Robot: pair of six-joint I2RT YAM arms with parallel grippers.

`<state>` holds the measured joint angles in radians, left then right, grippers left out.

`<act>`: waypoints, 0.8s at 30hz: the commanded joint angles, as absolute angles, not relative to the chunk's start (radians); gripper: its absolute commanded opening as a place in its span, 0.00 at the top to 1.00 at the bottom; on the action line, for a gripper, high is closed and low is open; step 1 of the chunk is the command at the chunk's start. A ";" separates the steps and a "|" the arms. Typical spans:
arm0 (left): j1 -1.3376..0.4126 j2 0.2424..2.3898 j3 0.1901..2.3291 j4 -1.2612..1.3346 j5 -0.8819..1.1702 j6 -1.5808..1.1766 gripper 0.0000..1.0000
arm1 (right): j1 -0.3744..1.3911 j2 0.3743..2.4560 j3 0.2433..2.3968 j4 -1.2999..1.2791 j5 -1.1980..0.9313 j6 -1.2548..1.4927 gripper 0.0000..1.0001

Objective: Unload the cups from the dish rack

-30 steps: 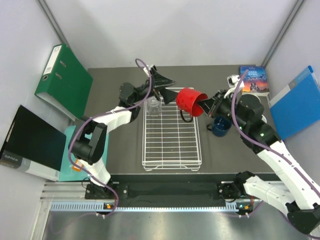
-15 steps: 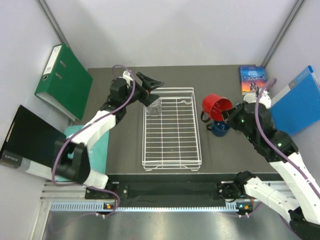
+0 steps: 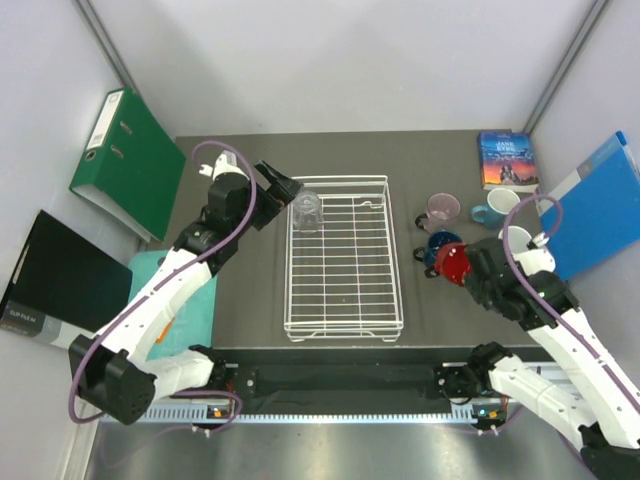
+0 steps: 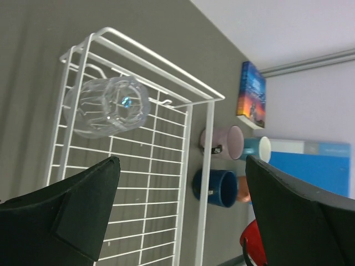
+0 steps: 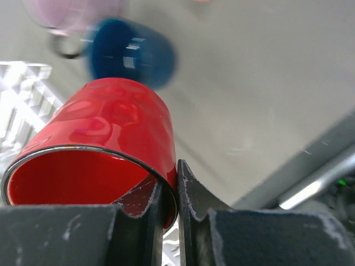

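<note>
The white wire dish rack point(image 3: 345, 300) lies mid-table. A clear glass tumbler point(image 3: 307, 210) lies in its far left corner, also seen in the left wrist view point(image 4: 105, 105). My left gripper point(image 3: 283, 190) hangs open just left of the tumbler, with nothing between its fingers point(image 4: 89, 199). My right gripper point(image 3: 464, 266) is shut on the rim of the red mug point(image 5: 111, 127), right of the rack and just in front of the dark blue mug point(image 3: 440, 243). The mauve mug point(image 3: 441, 208) and light blue mug point(image 3: 495, 213) stand on the table behind them.
A green binder point(image 3: 128, 160) and a black binder point(image 3: 65, 285) lean at the left, beside a teal pad point(image 3: 140, 300). A book point(image 3: 507, 160) lies at the far right. A blue folder point(image 3: 595, 205) stands at the right edge.
My right arm carried the red mug from over the rack's far right corner down to the table side right of the rack. My left arm drew back leftward, still open.
</note>
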<state>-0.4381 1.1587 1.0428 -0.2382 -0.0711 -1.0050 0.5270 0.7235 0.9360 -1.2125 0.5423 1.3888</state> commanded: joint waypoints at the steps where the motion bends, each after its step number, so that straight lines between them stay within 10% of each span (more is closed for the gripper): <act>1: -0.456 1.154 1.042 -0.282 -0.164 -0.963 0.01 | 0.520 0.693 0.887 -1.203 0.548 1.517 1.00; 24: -0.529 1.112 0.991 -0.314 -0.296 -1.043 0.01 | 0.518 0.868 0.723 -1.142 0.445 1.643 1.00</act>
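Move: The red cup is already in the right hand; the free table spot it is going to lies about 4 cm left of that hand, level with it and some 17 cm below. The blue cup stands about 9 cm ahead of the hand and 3 cm left, the pink mug roughly 20 cm ahead and 4 cm left. For the left hand, the clear glass in the rack lies about 4 cm ahead, 5 cm right and 20 cm below. The red cup, still pinched by its rim in the right fingers, is lowered about 9 cm and drawn some 3 cm back to the near side of the blue cup, fast at first and then easing, while the wrist tips some 15 degrees farther down. The left hand, open and empty, sinks about 3 cm over the rack's far left corner near the clear glass. ##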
